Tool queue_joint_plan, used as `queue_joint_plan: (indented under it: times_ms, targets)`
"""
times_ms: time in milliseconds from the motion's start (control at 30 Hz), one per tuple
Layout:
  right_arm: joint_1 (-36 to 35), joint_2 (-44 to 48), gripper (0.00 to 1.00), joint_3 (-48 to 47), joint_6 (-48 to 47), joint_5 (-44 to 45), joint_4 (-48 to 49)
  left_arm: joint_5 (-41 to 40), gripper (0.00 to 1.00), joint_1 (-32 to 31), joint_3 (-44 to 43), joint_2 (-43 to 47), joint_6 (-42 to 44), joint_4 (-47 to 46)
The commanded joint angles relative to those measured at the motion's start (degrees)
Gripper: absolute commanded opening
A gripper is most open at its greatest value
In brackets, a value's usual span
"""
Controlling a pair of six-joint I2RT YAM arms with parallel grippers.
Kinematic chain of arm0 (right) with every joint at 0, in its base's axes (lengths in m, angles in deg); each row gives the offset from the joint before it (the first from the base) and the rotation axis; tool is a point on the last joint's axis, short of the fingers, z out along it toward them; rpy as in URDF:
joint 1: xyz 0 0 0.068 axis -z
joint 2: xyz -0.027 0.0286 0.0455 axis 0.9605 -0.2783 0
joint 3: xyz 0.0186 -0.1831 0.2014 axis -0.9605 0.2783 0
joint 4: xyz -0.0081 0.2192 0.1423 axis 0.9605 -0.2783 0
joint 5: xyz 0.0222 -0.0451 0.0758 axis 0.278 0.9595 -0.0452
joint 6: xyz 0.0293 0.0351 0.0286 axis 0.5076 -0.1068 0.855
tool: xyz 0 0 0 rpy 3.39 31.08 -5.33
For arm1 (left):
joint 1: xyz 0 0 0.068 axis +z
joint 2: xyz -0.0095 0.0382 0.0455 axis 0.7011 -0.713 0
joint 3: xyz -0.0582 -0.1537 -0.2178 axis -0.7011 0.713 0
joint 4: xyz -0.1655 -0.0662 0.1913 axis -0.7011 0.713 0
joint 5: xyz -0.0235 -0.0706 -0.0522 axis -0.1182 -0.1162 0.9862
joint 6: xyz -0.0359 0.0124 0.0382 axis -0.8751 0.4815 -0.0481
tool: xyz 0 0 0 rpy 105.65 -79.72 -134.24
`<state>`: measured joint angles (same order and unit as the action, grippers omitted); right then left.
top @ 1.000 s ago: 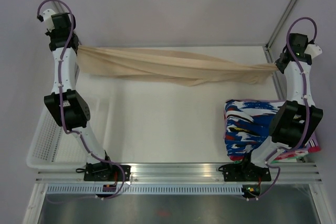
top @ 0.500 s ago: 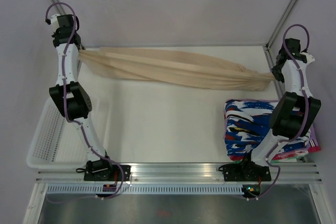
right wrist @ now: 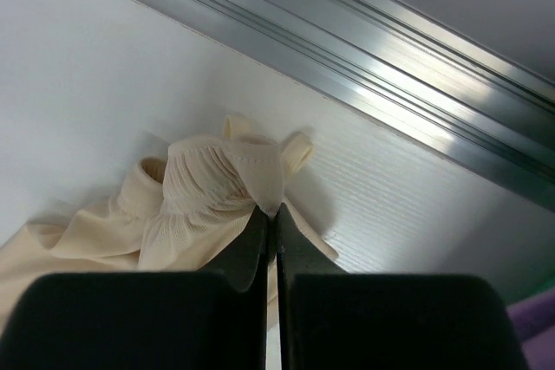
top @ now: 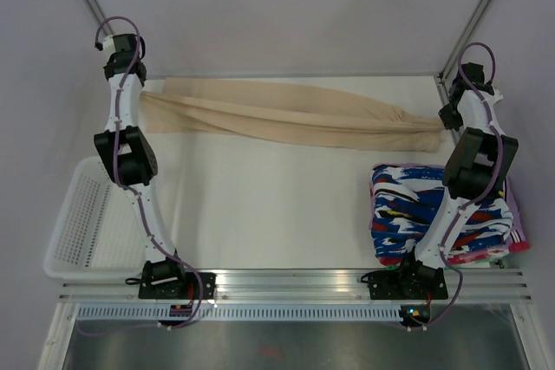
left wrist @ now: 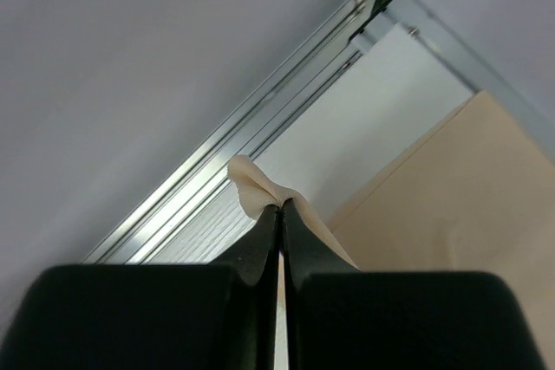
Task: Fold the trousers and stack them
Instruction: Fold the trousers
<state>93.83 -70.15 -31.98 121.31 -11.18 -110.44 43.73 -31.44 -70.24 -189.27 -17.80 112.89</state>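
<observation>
The beige trousers (top: 286, 120) lie stretched left to right along the far side of the table, twisted in the middle. My left gripper (top: 143, 97) is shut on their left end at the far left; the wrist view shows a small fold of the trousers (left wrist: 251, 190) pinched at the tips of my left gripper (left wrist: 280, 207). My right gripper (top: 444, 124) is shut on the right end at the far right. There the gathered waistband of the trousers (right wrist: 217, 181) bunches ahead of my right gripper (right wrist: 273, 212), low over the table.
A stack of blue, white, red and black patterned garments (top: 416, 210) lies at the near right, partly under the right arm. A white mesh basket (top: 74, 231) stands on the table at the near left. An aluminium rail (top: 286, 76) borders the far edge.
Both arms have moved lower, carrying the trousers down. The cloth hung taut in the air before; now it lies down on the table.
</observation>
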Motion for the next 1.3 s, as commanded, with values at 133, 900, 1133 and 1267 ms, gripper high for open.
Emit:
queue_joint_plan:
  times_ms: [133,900,1133,1267]
  targets:
    - [0.67,-6.76,0.0,-7.83,-1.13,-0.8,4.77,-0.85,0.02,-2.27,-8.33,-7.63,-4.36,-13.46]
    - [0.4,-17.49,0.08,-19.18,-2.18,-12.31,15.57,2.75,0.06,-3.33,-6.66,-15.89,-15.88,-37.46]
    - [0.14,-20.31,0.79,-22.08,-4.38,-20.66,21.54,7.94,0.64,-3.41,-6.66,-16.43,-16.94,-39.22]
    - [-0.91,-17.42,0.98,-23.66,-7.71,-25.15,23.66,10.75,1.0,-3.33,-6.58,-13.63,-13.0,-39.22]
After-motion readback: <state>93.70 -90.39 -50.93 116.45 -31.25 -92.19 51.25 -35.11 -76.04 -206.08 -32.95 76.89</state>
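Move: Both hands hold the trousers' raised upper layer by its ends. The lower layer's far-left corner lies about 10 cm ahead of the left hand, 4 cm right and 15 cm below. From the right hand, the table's far edge is some 15 cm straight ahead and 8 cm below. The lower layer's bunched right end is about 3 cm ahead and 9 cm left, equally low; the striped pile sits roughly 30 cm back and 2 cm right. Both hands carry the trousers' ends about 15 cm forward, sinking some 3 cm, fingers tipping up, then open wide. ##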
